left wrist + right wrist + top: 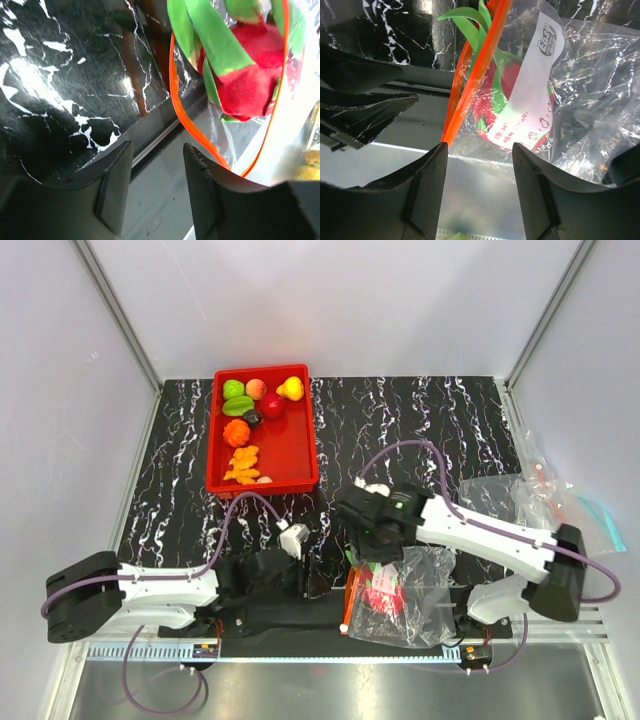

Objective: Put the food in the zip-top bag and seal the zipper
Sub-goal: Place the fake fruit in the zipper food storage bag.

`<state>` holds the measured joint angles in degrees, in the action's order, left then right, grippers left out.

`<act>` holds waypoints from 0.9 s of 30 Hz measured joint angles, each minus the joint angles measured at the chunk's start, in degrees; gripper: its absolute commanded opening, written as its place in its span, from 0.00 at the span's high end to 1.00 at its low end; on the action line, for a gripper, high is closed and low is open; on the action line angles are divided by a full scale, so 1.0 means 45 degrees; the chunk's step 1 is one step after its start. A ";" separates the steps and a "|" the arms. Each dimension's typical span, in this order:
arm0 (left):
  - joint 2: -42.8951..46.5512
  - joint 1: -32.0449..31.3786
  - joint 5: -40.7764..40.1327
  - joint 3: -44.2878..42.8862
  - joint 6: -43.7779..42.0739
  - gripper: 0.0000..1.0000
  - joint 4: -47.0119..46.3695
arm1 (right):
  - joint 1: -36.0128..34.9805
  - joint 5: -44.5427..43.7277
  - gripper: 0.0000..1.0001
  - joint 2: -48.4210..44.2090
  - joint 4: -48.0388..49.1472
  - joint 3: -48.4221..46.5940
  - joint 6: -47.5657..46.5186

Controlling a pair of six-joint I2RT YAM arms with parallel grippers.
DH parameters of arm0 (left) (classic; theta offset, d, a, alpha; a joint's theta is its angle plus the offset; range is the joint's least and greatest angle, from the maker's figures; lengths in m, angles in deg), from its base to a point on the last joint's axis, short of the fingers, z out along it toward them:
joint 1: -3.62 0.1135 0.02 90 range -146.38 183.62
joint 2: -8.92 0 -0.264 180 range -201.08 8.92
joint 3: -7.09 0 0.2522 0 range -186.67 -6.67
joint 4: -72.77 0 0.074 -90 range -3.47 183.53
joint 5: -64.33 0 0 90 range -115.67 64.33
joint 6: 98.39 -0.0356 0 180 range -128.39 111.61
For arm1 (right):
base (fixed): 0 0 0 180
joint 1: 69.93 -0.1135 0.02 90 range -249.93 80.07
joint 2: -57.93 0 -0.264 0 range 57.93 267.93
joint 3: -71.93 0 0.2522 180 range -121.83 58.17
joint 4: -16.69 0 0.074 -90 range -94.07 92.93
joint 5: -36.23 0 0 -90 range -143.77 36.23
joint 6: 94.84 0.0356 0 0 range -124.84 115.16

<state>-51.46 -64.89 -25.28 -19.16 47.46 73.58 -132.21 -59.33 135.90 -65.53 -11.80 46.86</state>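
Observation:
The zip-top bag (pixel 415 595) lies at the table's near edge with a red, green-leaved toy fruit (pixel 383 600) inside it. Its orange-red zipper (pixel 180 110) gapes in a loop around that fruit (pixel 250 75). In the right wrist view the zipper (pixel 470 75) runs down to the left fingertip, beside the white label (pixel 532 90). My left gripper (pixel 157 147) is open just left of the bag's mouth and holds nothing. My right gripper (pixel 480 147) hangs open over the bag, also with nothing in it. More food (pixel 236 432) lies in the red tray (pixel 262 489).
A second clear bag with a blue tint (pixel 560 500) lies at the right edge of the table. A metal rail (pixel 300 652) runs along the near edge under the bag. White walls close in the table on three sides.

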 measured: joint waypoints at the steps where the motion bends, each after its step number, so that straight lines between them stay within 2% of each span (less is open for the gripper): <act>1: -0.0005 0.0049 0.0034 0.0000 -0.0005 0.51 -0.0034 | -0.0253 -0.0277 0.38 0.0437 -0.0301 -0.0413 0.0155; 8: -0.0165 0.0937 0.0559 0.0005 -0.0131 0.53 -0.0160 | -0.1904 -0.1928 0.33 0.4017 -0.1433 -0.3259 0.1316; 13: -0.0053 0.1137 0.0763 0.0121 -0.0321 0.53 -0.0102 | -0.2409 -0.2463 0.34 0.5945 -0.1433 -0.4197 0.1865; 18: 0.0593 0.1404 0.0962 0.0219 -0.0534 0.53 0.0248 | -0.2419 -0.2788 0.34 0.6873 -0.1545 -0.4221 0.2268; 27: 0.1491 0.1627 0.0996 0.0311 -0.0899 0.53 0.1044 | -0.2409 -0.3167 0.37 0.6907 -0.1661 -0.4201 0.2710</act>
<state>-44.75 -57.57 -20.80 -17.76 43.42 78.28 -143.06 -73.58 166.99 -73.01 -30.71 59.06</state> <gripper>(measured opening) 0.470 0.639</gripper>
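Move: The bag's zip mouth lies about 5 cm to the right hand's left, some 3 cm back and 10 cm below. The dragon fruit inside the bag is almost under this hand, 1 cm back and 1 cm to its right; the bag body is centred roughly 6 cm to its right, 4 cm back, both about 10 cm below. From the left hand, the mouth is about 9 cm to the right, 1 cm back and nearly level. To the zip mouth goes the right hand, open and empty: first about 6 cm left across the fruit, then about 6 cm down, tilting some 20 degrees so its fingers slant down and to the right, towards the mouth. The left hand, still open, eases about 2 cm left and a little forward, away from the bag; neither hand shows clear contact. ##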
